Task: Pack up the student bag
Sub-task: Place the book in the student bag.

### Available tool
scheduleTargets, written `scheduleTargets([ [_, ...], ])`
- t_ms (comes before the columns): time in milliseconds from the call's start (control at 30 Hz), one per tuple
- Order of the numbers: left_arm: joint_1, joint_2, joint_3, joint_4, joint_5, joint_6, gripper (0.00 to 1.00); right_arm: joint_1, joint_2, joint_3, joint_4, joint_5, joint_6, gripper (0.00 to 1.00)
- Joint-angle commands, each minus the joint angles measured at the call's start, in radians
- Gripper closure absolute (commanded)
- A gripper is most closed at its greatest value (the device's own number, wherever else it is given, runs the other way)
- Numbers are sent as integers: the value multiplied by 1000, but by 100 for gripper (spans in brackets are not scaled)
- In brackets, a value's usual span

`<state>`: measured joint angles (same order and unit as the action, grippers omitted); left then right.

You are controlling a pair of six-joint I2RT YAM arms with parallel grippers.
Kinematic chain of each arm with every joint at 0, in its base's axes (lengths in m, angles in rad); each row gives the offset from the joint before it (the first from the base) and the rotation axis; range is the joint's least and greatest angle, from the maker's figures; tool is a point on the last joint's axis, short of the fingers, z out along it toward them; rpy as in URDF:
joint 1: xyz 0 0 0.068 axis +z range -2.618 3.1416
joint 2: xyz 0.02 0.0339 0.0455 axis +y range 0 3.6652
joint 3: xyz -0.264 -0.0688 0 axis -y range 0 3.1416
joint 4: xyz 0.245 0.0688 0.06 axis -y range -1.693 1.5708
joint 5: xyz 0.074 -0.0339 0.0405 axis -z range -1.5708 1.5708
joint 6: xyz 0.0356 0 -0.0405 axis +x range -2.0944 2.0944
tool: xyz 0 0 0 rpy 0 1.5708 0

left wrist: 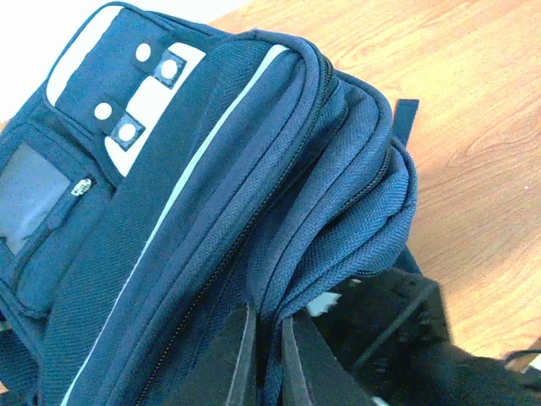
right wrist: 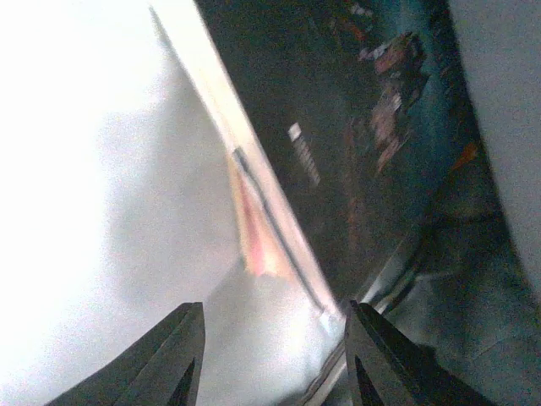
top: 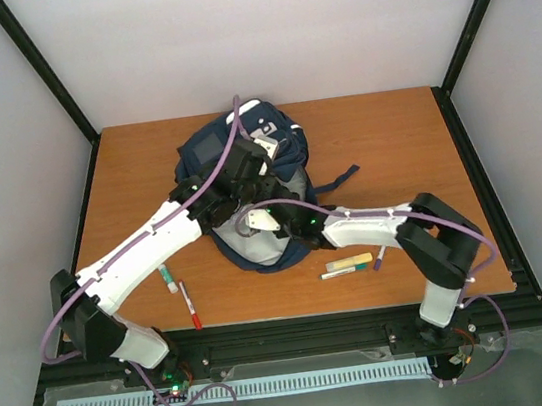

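The navy student bag (top: pixel 211 153) lies mid-table with its light-lined mouth toward the arms. My left gripper (top: pixel 251 168) is on top of it. In the left wrist view that gripper (left wrist: pixel 269 338) is shut on a fold of the bag's (left wrist: pixel 211 169) navy fabric beside a zipper, holding the flap up. My right gripper (top: pixel 256 221) reaches into the mouth. In the right wrist view its fingers (right wrist: pixel 272 309) stand apart at the corner of a dark-covered book, gripping nothing. The book (right wrist: pixel 338 127) lies against the teal lining (right wrist: pixel 473 279).
On the wooden table (top: pixel 394 145) lie a green-capped marker (top: pixel 167 277) and a red pen (top: pixel 191 305) at the front left. A cream highlighter (top: pixel 348 262), a thin pen (top: pixel 346 271) and a purple pen (top: pixel 379 258) lie at the front right. A loose strap (top: pixel 340 179) trails right of the bag.
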<state>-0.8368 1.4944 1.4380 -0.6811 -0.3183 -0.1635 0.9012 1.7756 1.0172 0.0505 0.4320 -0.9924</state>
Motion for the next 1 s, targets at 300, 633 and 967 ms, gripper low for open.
scheduleTargets([
  [300,-5,18,47,59,-33,0,99,-73,-493,-132,-561,-511,412,48],
  [633,-7,159,116,-41,110,-133,99,-491,-798,-198,-554,-823,631,44],
  [967,-40,411,201,-18,224,-163,99,-561,-870,-255,-414,-478,731,0],
])
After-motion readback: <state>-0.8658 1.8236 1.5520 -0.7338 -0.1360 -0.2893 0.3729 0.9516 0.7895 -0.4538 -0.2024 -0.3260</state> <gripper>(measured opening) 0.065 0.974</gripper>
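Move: The right hand is inside the mouth of the student bag: the bag's middle is about 4 cm ahead, 5 cm left and 3 cm below, and the book in it is centred some 8 cm ahead, 1 cm right and 4 cm below. Its loose strap lies about 14 cm right, 4 cm ahead; the yellow marker 15 cm right, 16 cm back, both 9 cm lower. From the left hand, already pinching the raised rim, the bag's middle is about 6 cm ahead, 4 cm left, 19 cm below. Backwards out of the bag first, about 10 cm, then up and to the right, the right hand withdraws from beside the book, rolling its left side up by some 45 degrees; its half-open fingers spread wide only at the end, clear of the bag. The left hand keeps its pinch on the rim and, after a brief hold, lowers it at growing speed, also drawing it right and tipping its fingers down. ##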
